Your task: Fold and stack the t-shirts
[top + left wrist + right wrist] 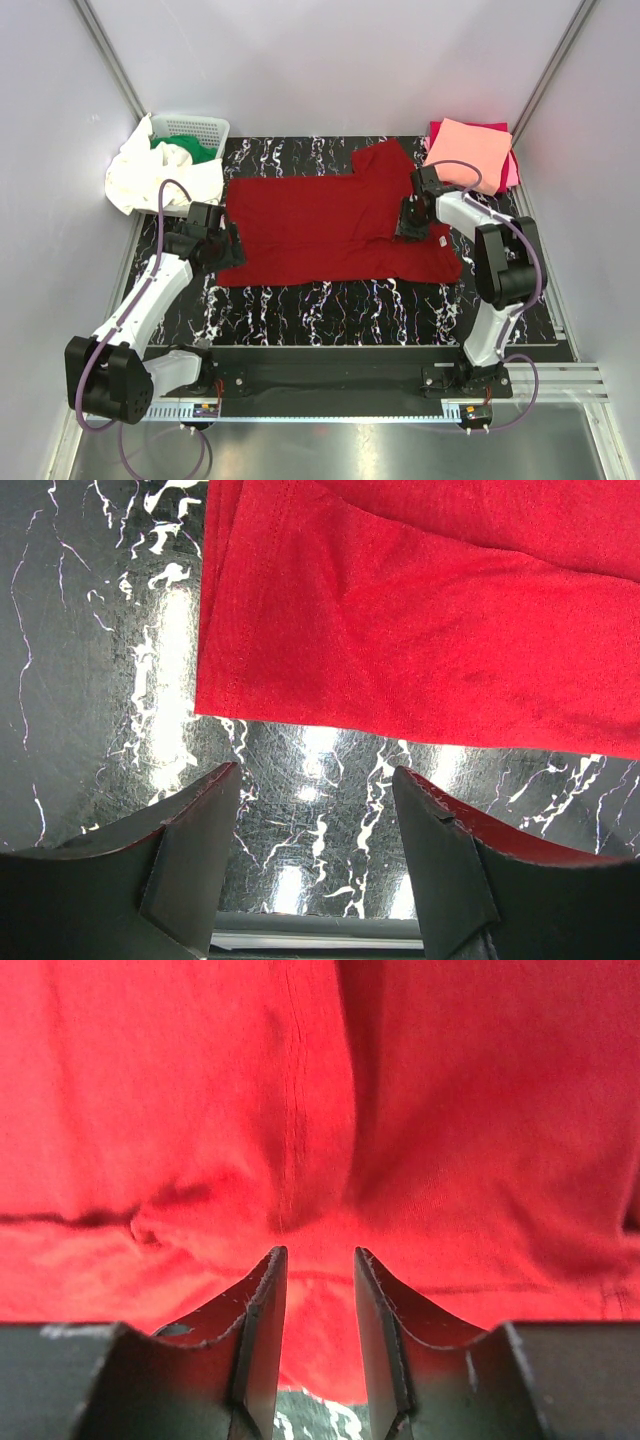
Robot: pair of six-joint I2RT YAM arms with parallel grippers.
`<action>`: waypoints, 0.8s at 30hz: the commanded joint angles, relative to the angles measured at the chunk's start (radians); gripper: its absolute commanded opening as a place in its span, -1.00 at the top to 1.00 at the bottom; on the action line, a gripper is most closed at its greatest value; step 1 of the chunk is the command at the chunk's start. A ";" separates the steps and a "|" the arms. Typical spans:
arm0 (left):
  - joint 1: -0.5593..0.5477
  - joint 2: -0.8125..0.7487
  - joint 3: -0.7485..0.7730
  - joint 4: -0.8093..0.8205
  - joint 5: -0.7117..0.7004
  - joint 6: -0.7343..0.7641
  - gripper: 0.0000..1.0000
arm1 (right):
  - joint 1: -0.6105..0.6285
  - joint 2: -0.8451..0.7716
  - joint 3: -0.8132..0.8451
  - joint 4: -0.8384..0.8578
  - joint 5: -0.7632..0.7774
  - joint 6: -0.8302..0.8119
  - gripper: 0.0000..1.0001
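Note:
The dark red t-shirt (320, 225) lies spread flat on the black marbled mat (330, 300). My left gripper (222, 245) is open and empty, low over the mat just off the shirt's left corner (300, 630); in the left wrist view (315, 780) only mat shows between its jaws. My right gripper (410, 222) sits on the shirt's right side near a sleeve; in the right wrist view (320, 1255) its jaws stand narrowly apart with red cloth (320, 1110) between and ahead. A folded salmon pink shirt (468, 150) lies on a magenta one (512, 170).
A white lattice basket (195, 128) stands at the back left with the green shirt (185, 150) in it and the white shirt (150, 175) draped over its front. Grey walls close in on both sides. The mat's front strip is bare.

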 commanded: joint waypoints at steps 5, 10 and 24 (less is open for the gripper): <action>-0.004 -0.020 -0.003 0.028 0.016 0.012 -0.34 | 0.000 0.110 0.121 0.023 -0.035 0.002 0.22; -0.004 -0.021 -0.003 0.028 0.016 0.014 -0.34 | 0.000 0.182 0.218 0.000 -0.044 -0.001 0.22; -0.004 0.000 -0.005 0.022 0.002 0.012 -0.34 | 0.008 0.408 0.598 0.023 -0.345 0.012 0.15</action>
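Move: The red t-shirt lies spread under the right hand, the edge of its folded-over layer about 3 cm below the fingers and some 2 cm to their left. The shirt's sleeve corner is roughly 25 cm ahead and 6 cm left of the hand, the near edge about 14 cm back and straight in line, and the folded stack about 25 cm ahead and 21 cm right. From the left hand, that folded edge lies some 12 cm ahead, 46 cm right and 10 cm down. The red t-shirt's folded-over edge is pushed forward along the layer beneath by the right fingertips: the hand first eases down about 2 cm onto the cloth while starting forward, then sweeps some 11 cm forward towards the sleeve corner, veering about 6 cm left and rising slightly. The fingers stay partly open without pinching, and the wrist rolls its left side up by some 10 degrees late on. ##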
